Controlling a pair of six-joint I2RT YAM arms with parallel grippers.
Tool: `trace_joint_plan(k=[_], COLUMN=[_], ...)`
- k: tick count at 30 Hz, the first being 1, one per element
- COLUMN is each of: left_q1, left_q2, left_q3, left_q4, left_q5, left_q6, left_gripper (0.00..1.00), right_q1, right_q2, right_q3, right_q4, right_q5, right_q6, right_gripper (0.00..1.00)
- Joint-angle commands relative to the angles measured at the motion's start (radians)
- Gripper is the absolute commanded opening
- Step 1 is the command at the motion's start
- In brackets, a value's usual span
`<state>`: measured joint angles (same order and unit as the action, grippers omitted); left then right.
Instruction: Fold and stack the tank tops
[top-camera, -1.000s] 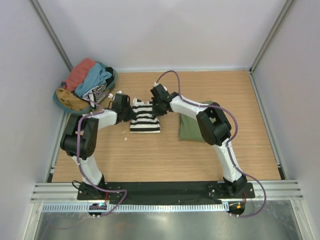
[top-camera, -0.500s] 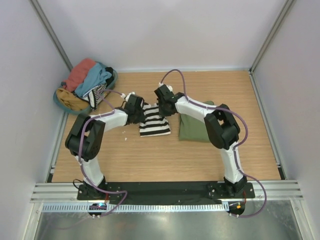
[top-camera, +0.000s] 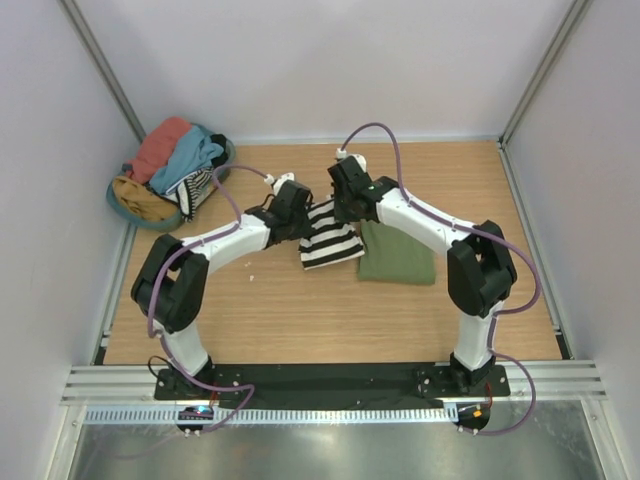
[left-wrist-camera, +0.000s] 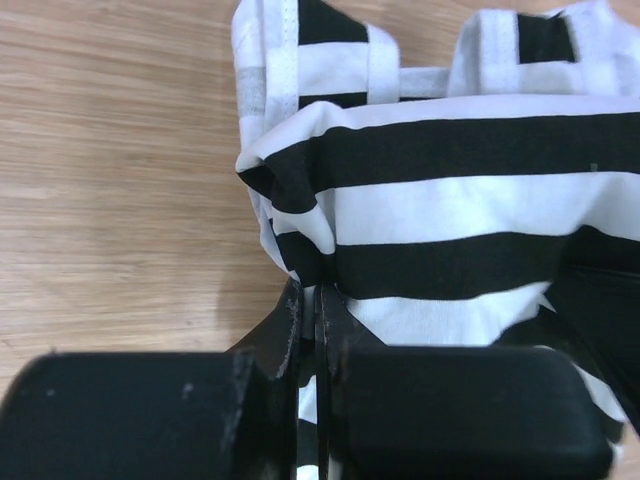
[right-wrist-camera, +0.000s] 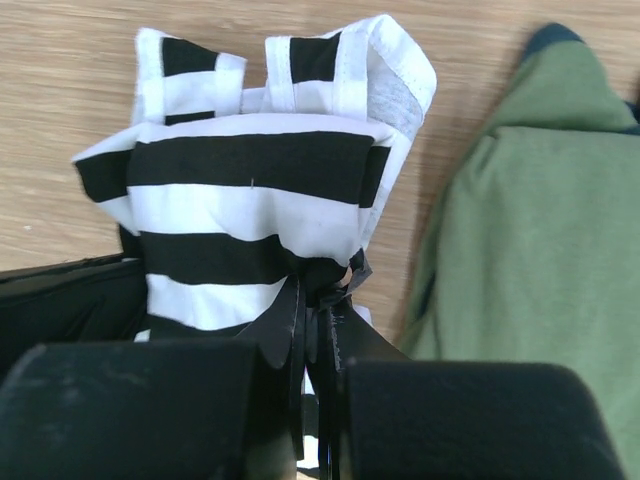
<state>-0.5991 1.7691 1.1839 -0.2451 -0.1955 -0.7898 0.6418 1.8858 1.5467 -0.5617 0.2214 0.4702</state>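
Observation:
The folded black-and-white striped tank top (top-camera: 331, 238) hangs between both grippers near the table's middle, its straps pointing toward the far side. My left gripper (top-camera: 300, 213) is shut on its left far corner (left-wrist-camera: 300, 270). My right gripper (top-camera: 343, 208) is shut on its right far corner (right-wrist-camera: 325, 275). The folded olive green tank top (top-camera: 397, 252) lies flat just to the right, and the striped top's right edge reaches its left edge. In the right wrist view the green cloth (right-wrist-camera: 530, 230) fills the right side.
A round basket (top-camera: 128, 201) at the far left holds a salmon-red garment (top-camera: 160, 145), a light blue garment (top-camera: 186, 160) and other clothes. Metal frame posts and grey walls enclose the wooden table (top-camera: 300, 310). A small white scrap (top-camera: 250, 264) lies on the wood.
Both grippers have carried the striped tank top to the right, from left of centre to beside the green top. Both grips stayed shut throughout.

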Motion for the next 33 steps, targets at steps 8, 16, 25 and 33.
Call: trace_joint_plan(k=[8, 16, 25, 33], left_q1=[-0.109, -0.208, -0.292, -0.330], left_q2=[0.047, 0.170, 0.292, 0.328], left_q3=[0.207, 0.333, 0.474, 0.496], left_q4=[-0.036, 0.026, 0.018, 0.009], left_q5=[-0.027, -0.005, -0.030, -0.065], left_q6=[-0.028, -0.042, -0.034, -0.037], left_gripper=[0.00, 0.00, 0.00, 0.00], right_q1=[-0.115, -0.212, -0.339, -0.399], right_q2=[-0.184, -0.310, -0.421, -0.380], right_q3=[-0.117, -0.240, -0.391, -0.479], right_q4=[-0.021, -0.015, -0.001, 0.062], right_q5=[0.026, 0.006, -0.022, -0.039], right_q6=[-0.030, -0.042, -0.070, -0.064], right_gripper=[0.01, 0.01, 0.01, 0.01])
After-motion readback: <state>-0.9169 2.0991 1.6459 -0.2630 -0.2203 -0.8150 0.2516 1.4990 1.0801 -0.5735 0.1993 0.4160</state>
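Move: The folded green tank top lies some 25 cm to the right of the left gripper, level with it and about 6 cm lower. From the right gripper, its middle is roughly 12 cm to the right, 2 cm back and 10 cm below. The striped tank top already hangs between the two grippers, its middle about 7 cm to the right of the left gripper, 1 cm back and 3 cm down. Carry the striped tank top to the right with both grippers together, about 20 cm, until it hangs over the green one, keeping both shut on its side edges. Arch the left over some 5 cm high, ending slightly raised; draw the right back about 5 cm too and let it sink a little at the end. Turn both clockwise, 15 to 20 degrees. ##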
